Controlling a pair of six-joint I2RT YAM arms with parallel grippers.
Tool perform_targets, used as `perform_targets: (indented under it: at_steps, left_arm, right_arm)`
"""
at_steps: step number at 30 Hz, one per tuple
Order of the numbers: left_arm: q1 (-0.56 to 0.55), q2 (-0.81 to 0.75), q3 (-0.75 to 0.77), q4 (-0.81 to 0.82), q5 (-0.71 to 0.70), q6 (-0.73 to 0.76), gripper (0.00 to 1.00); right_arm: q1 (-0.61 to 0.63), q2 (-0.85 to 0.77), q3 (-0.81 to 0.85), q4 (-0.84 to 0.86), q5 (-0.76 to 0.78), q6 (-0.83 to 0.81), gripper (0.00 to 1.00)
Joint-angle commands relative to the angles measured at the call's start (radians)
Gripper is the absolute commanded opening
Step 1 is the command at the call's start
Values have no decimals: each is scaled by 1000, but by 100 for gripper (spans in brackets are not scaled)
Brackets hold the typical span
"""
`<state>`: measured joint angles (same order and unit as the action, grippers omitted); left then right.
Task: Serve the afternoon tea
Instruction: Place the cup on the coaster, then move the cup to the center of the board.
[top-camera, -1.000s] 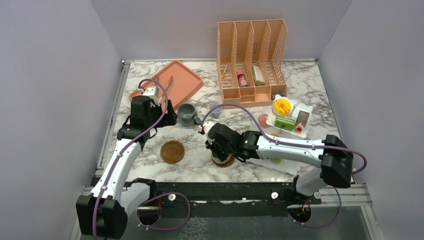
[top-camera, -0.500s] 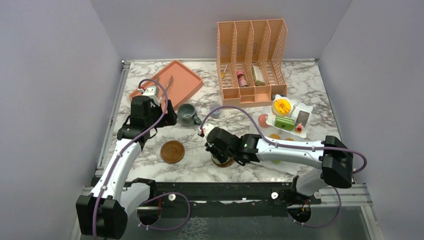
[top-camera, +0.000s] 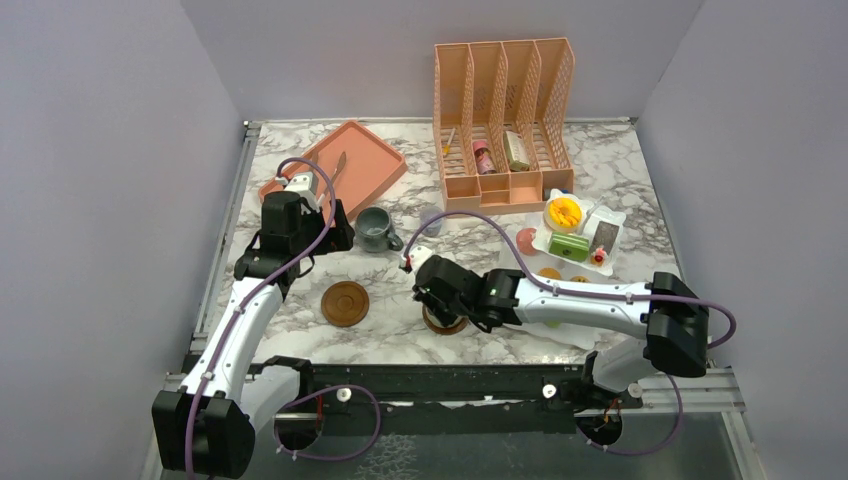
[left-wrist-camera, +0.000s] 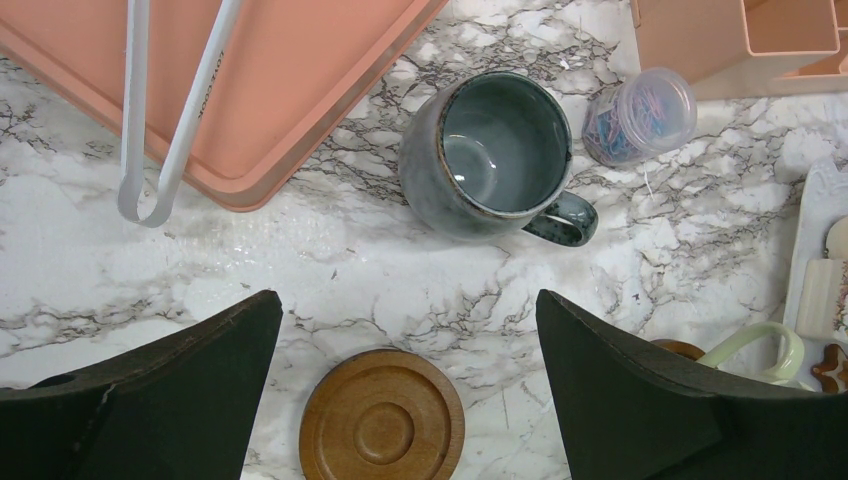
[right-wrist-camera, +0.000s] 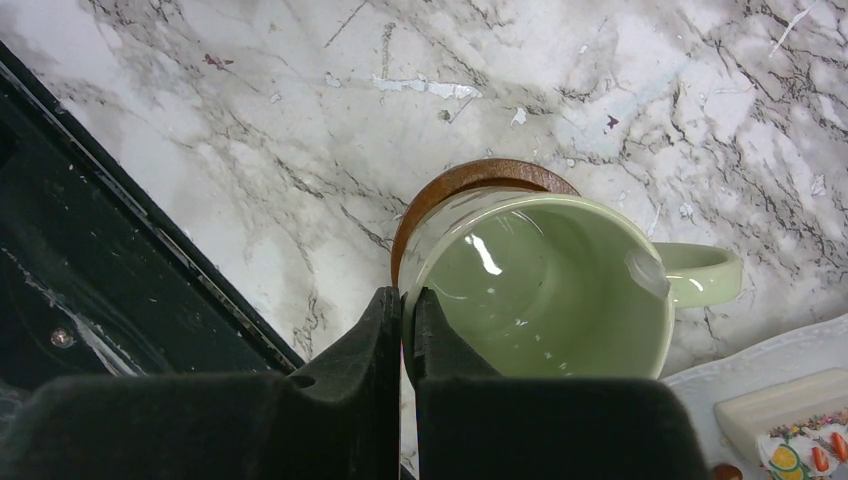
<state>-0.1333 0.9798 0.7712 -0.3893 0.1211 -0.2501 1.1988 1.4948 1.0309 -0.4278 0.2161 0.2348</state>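
My right gripper is shut on the rim of the pale green mug, one finger inside and one outside. The mug is upright over a round brown coaster near the table's front edge; I cannot tell whether it rests on it. My left gripper hangs open and empty above the marble. The grey-blue mug stands just beyond it, with a second brown coaster nearer the front edge. Toy cakes and cookies lie on a white plate at the right.
A pink tray with white tongs lies at the back left. A pink file organiser stands at the back. A small clear lilac cup sits by the grey-blue mug. The black rail borders the table's front edge.
The right arm has shifted slightly, carrying the green mug over the coaster. The left arm has not moved.
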Motion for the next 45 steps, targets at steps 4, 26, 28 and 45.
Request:
perform_targets:
  at_steps: [4, 26, 28, 45]
  left_arm:
    - [-7, -7, -1, 21, -18, 1, 97]
    - [-6, -4, -4, 26, -13, -3, 97]
    - [-6, -6, -6, 26, -14, -3, 97]
    - [-6, -12, -10, 27, -31, -2, 97]
  right_arm:
    - [11, -21, -36, 11, 16, 14, 1]
    - [15, -22, -88, 73, 56, 41, 31]
    - [15, -16, -93, 86, 62, 36, 31]
    - [10, 44, -117, 174, 115, -3, 30]
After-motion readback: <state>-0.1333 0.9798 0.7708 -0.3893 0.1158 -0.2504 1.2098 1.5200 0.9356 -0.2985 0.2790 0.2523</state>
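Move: I hold the green cup by the near-left part of its rim; its middle is about 2 cm ahead, 3 cm right and 3 cm below my right hand. The coaster is directly beneath the cup, some 8 cm below that hand. From the hand, the other coaster lies about 18 cm left and 2 cm ahead, the dark mug roughly 11 cm left and 17 cm ahead. From my left hand, the cup's coaster is about 15 cm back, 20 cm right and 15 cm down. I let go of the green cup over its coaster: my right fingers part from nearly shut to about a third open as the hand sinks some 2 cm, easing about 1 cm back and 1 cm to the right. Then I creep about 1.5 cm forward and slightly left, sinking a touch more, one finger inside the cup and the other outside its rim. ##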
